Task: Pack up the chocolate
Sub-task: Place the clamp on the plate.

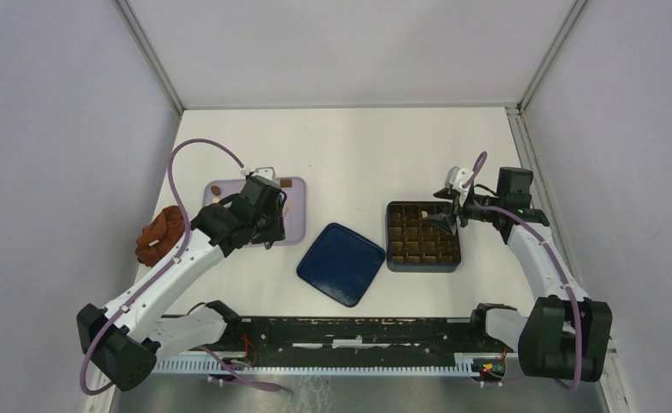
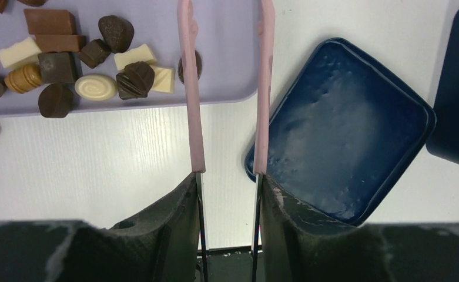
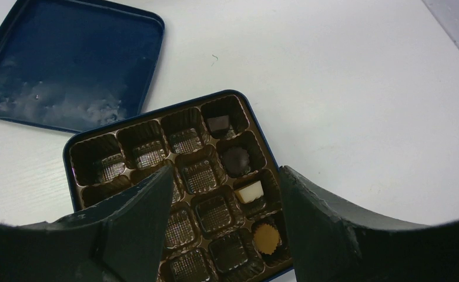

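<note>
Chocolate pieces (image 2: 96, 86), dark, mid brown and cream, lie loose on a lilac tray (image 2: 227, 53) at the upper left of the left wrist view. My left gripper (image 2: 228, 176) is shut on pink tongs (image 2: 264, 88). The tongs' arms stand apart over the tray's right end, nothing between them, and the left arm partly covers one dark piece (image 2: 198, 64). My right gripper (image 3: 224, 176) hangs open over the blue box (image 3: 200, 175). A dark square (image 3: 218, 123), a dark round (image 3: 235, 160), a white piece (image 3: 250, 191) and a caramel round (image 3: 266, 236) sit in its right-hand cells.
The box's blue lid (image 1: 341, 263) lies upside down between the tray (image 1: 298, 202) and the box (image 1: 423, 237). A reddish-brown cloth (image 1: 160, 234) lies left of the tray. White walls enclose the table on three sides.
</note>
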Controlling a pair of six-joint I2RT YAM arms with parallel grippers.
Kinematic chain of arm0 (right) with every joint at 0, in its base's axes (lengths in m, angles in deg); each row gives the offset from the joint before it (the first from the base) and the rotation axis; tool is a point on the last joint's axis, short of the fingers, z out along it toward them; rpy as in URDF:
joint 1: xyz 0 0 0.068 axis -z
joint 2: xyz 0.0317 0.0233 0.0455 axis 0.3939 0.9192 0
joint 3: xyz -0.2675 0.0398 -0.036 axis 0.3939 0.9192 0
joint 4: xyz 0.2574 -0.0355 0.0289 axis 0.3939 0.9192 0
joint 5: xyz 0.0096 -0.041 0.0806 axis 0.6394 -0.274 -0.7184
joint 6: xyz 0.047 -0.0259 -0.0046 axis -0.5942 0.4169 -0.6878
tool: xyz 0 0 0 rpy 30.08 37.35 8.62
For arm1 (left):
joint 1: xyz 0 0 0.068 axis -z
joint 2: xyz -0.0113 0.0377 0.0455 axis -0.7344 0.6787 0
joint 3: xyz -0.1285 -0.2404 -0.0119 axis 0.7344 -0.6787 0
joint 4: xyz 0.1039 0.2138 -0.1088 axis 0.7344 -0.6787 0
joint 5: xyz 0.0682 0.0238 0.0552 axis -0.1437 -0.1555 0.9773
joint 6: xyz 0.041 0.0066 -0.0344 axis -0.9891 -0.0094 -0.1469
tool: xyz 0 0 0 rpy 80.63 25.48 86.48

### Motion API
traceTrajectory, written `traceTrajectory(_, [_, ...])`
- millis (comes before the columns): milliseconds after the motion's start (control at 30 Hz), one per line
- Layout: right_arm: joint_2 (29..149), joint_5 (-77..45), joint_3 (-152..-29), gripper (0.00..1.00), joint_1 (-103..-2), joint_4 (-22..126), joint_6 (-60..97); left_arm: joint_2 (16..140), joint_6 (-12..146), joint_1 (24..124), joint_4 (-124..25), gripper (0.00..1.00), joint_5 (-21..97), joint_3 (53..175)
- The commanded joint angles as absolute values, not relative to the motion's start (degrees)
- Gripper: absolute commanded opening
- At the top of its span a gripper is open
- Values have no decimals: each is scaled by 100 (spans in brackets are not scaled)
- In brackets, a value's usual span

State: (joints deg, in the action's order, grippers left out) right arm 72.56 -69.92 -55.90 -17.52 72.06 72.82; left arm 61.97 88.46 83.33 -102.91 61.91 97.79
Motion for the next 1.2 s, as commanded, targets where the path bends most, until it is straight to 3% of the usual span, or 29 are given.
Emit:
traceTrajectory(0, [7379,-6744,-5892,72,-1895,7304,7359,6540,8261,7967,-10180,45,5640,9824])
traceTrajectory(433, [7472,-6518,-5914,72,-2025,7299,7367,8324,7384,6554,-9011,46,4689,10351])
traceTrajectory(1167, [7600,-6448,-5956,72,-2126,7412,7508,10354,7022,6274,-9104,50,4754,11976])
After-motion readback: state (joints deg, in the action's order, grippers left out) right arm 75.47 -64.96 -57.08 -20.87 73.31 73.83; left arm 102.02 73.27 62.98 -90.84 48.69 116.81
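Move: The left hand holds the pink clamp. The middle of the lilac plate it goes to lies about 14 cm ahead and 8 cm to its left, some 9 cm below. About that low too, the brown block at the plate's far right lies roughly 20 cm ahead and 1 cm left, the near dark chocolate 9 cm ahead and 3 cm left, and the blue tray 2 cm ahead and 11 cm right. From the right hand the plate's middle is some 7 cm ahead and 40 cm left, 9 cm below. The left hand carries the clamp down first, then mostly forward over the plate's near edge to its bare right-hand part, about 15 cm forward and 8 cm down in all, easing to a stop low over the plate while the fingers tip some 10 degrees steeper. Late in the reach the fingers open slightly and let go of the clamp's legs, which point away from the robot on either side of the brown block. ##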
